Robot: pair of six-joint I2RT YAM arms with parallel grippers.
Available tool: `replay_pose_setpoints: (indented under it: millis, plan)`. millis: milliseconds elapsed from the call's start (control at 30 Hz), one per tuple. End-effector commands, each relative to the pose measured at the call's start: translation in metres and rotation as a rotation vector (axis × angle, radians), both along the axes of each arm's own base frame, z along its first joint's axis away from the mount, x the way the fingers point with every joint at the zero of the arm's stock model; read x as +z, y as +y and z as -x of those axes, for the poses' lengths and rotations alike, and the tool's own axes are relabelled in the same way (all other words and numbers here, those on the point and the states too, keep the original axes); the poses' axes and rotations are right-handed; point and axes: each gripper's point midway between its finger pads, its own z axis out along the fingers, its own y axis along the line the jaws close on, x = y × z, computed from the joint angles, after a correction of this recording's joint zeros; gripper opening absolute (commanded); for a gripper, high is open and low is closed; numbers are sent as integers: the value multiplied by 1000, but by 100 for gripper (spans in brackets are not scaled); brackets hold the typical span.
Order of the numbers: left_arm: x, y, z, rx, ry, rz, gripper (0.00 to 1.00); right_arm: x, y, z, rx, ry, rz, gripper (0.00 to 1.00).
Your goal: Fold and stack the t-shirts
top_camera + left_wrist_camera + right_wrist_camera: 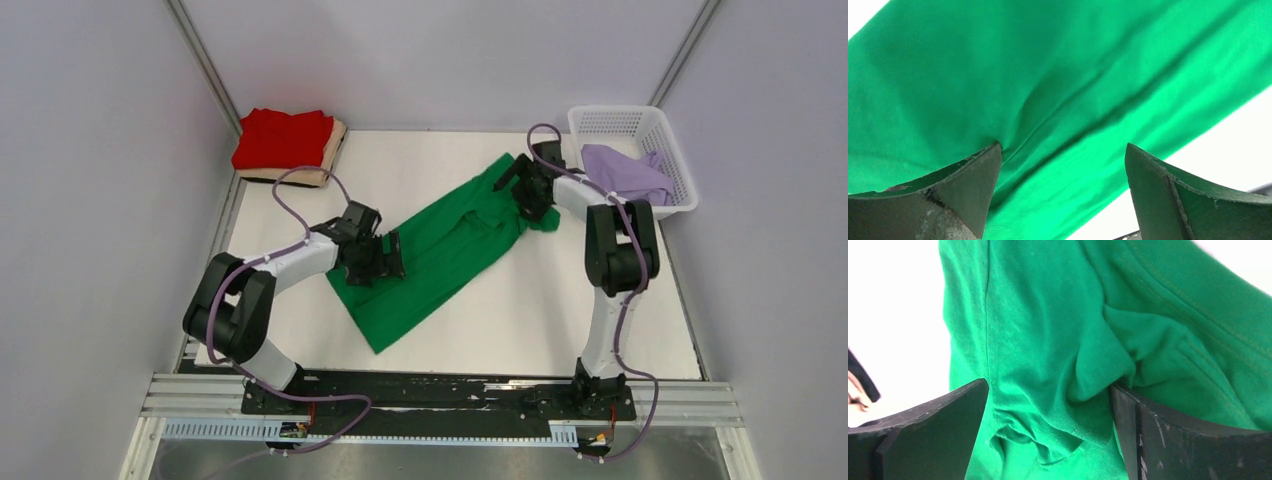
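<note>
The bright green t-shirt (pixel 440 245) lies stretched diagonally across the table, narrow and partly folded. My left gripper (pixel 385 258) is open over its lower left part, fingers (pixel 965 187) pressing down on green cloth (pixel 1063 100). My right gripper (pixel 528 195) is open over the rumpled upper end, with bunched green cloth (pixel 1058 390) between its fingers (pixel 1168 440). The red t-shirt (pixel 283 137) lies folded on the tan t-shirt (pixel 332 150) at the back left. The pale lavender t-shirt (pixel 625 172) sits crumpled in the basket.
The white lattice basket (pixel 672 150) stands at the back right corner. White walls enclose the table on the left, back and right. The arm bases sit on a black rail (pixel 440 395) at the near edge.
</note>
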Motion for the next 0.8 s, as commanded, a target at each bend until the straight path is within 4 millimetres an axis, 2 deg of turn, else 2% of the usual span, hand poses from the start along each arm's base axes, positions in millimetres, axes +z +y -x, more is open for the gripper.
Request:
replay_pose_setpoints:
  millis: [0,33,67,167,300,367,467,567,633,667,733,767]
  plan:
    - [-2,-69,40,-155,94,249,100,-32,11,-82,146,-140,48,100]
    - [-4,-80,40,-169,92,289,100,-32,19,-96,183,-162,29,100]
    - [-3,-92,49,-209,111,324,100,-31,28,-108,230,-186,6,100]
    - [-10,-114,58,-278,139,348,100,-24,55,-136,357,-265,-61,100]
    - [-2,-134,65,-365,136,367,100,-2,70,-168,440,-392,-32,100]
    - [7,-139,66,-400,109,373,100,23,72,-184,463,-477,4,100]
    - [30,-143,66,-460,50,404,100,79,68,-199,470,-598,65,100]
    - [62,-140,55,-491,-56,374,100,130,64,-188,481,-667,95,100]
    - [80,-134,51,-502,-113,347,100,154,59,-170,482,-679,118,100]
    - [90,-130,52,-504,-138,339,100,159,55,-161,473,-671,131,100]
    - [97,-119,52,-476,-165,300,100,168,46,-132,455,-644,148,100]
    - [96,-112,48,-445,-181,262,100,164,42,-113,432,-604,142,100]
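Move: The green t-shirt lies folded into a long strip, slanting from near left to far right under both hands. Its middle is about 14 cm right of the left hand and 3 cm ahead; from the right hand it is roughly 15 cm back and 18 cm left, with the cloth just below both. The red shirt pile sits some 31 cm ahead and 24 cm left of the left hand. The white basket is about 30 cm right and 8 cm ahead of the right hand. Fingertips still on the green shirt with both grippers wide open, the hands swing it round: the right slides its far end about 19 cm forward and some 6 cm left, turning counter-clockwise and tipping up, while the left pushes the near end some 14 cm right and 6 cm back, turning clockwise. Both then lift clear; the right also draws back a little. ##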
